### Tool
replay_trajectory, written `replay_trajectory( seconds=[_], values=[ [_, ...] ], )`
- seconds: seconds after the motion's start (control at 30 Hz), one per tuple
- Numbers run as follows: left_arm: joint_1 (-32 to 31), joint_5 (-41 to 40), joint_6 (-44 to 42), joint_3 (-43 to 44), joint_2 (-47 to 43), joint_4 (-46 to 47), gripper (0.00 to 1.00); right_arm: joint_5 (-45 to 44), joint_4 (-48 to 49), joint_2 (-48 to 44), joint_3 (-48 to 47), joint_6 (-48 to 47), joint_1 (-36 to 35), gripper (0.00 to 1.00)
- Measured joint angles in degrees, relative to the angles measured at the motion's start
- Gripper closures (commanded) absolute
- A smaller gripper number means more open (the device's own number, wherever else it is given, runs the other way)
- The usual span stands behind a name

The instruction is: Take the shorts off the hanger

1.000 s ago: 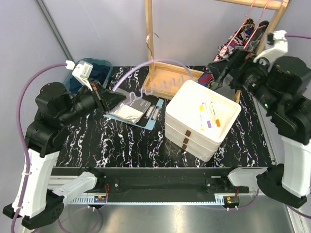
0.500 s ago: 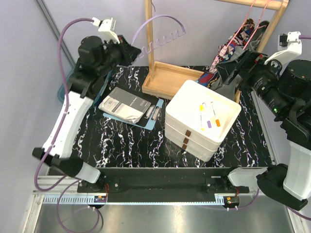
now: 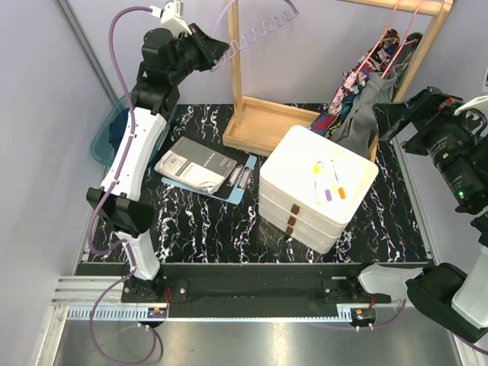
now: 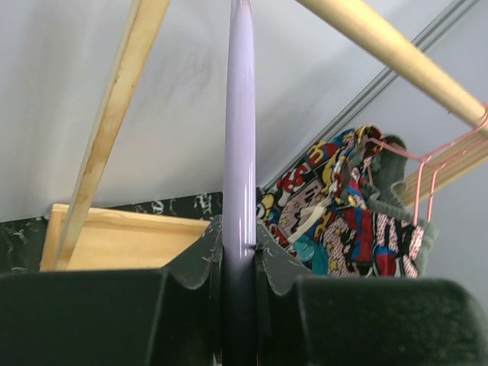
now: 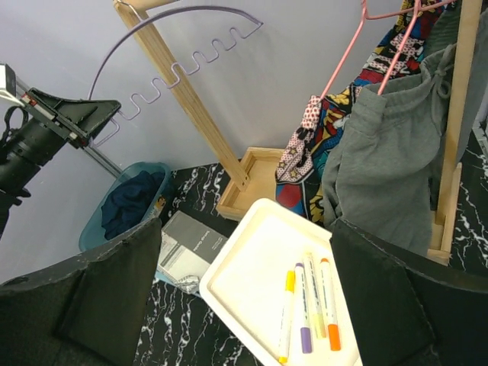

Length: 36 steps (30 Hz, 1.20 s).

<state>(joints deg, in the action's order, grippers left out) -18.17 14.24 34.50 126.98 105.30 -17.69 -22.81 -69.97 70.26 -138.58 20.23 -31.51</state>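
Note:
Two shorts hang from pink hangers [image 3: 396, 30] on the wooden rack's top bar: graffiti-print shorts [image 3: 351, 88] [image 5: 328, 130] [image 4: 335, 221] and grey shorts [image 3: 366, 114] [image 5: 381, 152]. Dark navy shorts [image 5: 130, 202] lie in the teal bin [image 3: 104, 141] at the back left. My left gripper [image 3: 216, 47] [image 4: 239, 244] is raised high beside the rack's left post, shut on a bare lilac hanger [image 3: 263, 30] [image 4: 239, 152]. To the right of the hanging shorts, my right gripper [image 3: 404, 114] [image 5: 245, 229] stands open and empty, apart from them.
The rack [image 3: 234, 69] stands on a wooden base tray [image 3: 263, 122] at the back. A stack of white trays [image 3: 282, 152] holding several markers [image 3: 328, 183] fills the middle right. A grey booklet on a blue clipboard [image 3: 202, 168] lies to its left.
My left arm has moved farther back, toward the rack, carrying the lilac hanger. My right arm has drawn back to the right, away from the hanging shorts.

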Motion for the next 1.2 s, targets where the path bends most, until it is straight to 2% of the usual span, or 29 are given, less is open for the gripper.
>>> replay_trajectory(
  seconds=[0.2, 0.43, 0.47, 0.53, 0.6, 0.63, 0.73, 0.8, 0.93, 1.2],
  values=[
    [0.85, 2.32, 3.65, 1.4, 2.36, 0.74, 1.0, -1.79, 0.09, 0.42, -0.15, -1.7, 0.0, 0.0],
    [0.79, 3.34, 2.69, -3.08, 1.6, 1.36, 1.0, -1.49, 0.31, 2.95, -0.13, -2.47, 0.0, 0.0],
    [0.79, 3.34, 2.25, -3.3, 1.42, 1.36, 0.98, -1.4, 0.31, 3.19, -0.13, -2.47, 0.0, 0.0],
    [0.81, 3.34, 1.51, -3.37, 0.96, 0.79, 0.74, -0.92, 0.31, 3.76, -0.02, -2.45, 0.0, 0.0],
    [0.9, 3.32, 1.09, -3.37, 0.5, -0.26, 0.59, -0.15, 0.28, 4.26, 0.09, -2.45, 0.0, 0.0],
    [0.96, 3.3, 0.92, -3.37, 0.37, -0.72, 0.3, -0.02, 0.28, 4.57, 0.09, -2.43, 0.0, 0.0],
    [0.7, 2.69, -0.24, -3.37, 0.15, -2.05, 0.12, -0.02, 0.07, 5.2, -0.04, -2.27, 0.0, 0.0],
    [0.22, 1.53, -1.75, -3.39, -0.09, -2.45, 0.08, -0.07, -1.05, 6.05, -1.33, -1.99, 0.0, 0.0],
    [-2.82, -2.34, -4.94, -5.14, -2.23, -2.89, 0.07, -0.09, -3.45, 7.37, -2.95, -1.2, 0.0, 0.0],
    [-8.31, -9.9, -8.61, -13.4, -12.41, -2.08, 0.07, 0.13, -6.49, 11.56, -3.26, 2.23, 0.0, 0.0]
  ],
)
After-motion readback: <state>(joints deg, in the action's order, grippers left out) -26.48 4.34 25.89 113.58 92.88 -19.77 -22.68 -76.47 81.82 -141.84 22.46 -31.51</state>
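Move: The left hand holds the empty purple hanger by its near end; the rack's top rail, where the hook goes, is about 15 cm ahead, 7 cm right and 13 cm higher, and the rack's left post stands some 15 cm straight ahead. From the open right hand the patterned shorts are roughly 35 cm ahead, 5 cm right and 22 cm lower, the grey shorts 30 ahead, 10 right, 24 lower, the white box 13 ahead, 4 left, 36 lower. Down first, by about 3 cm, the left hand lowers the hanger's hook onto the rail, pauses, opens wide to let go of the purple hanger's end, then backs off some 6 cm, rising a little. Forward, down and left, about 9 cm in all, the open right hand closes in on the patterned shorts, fingers tipping downward without touching. ##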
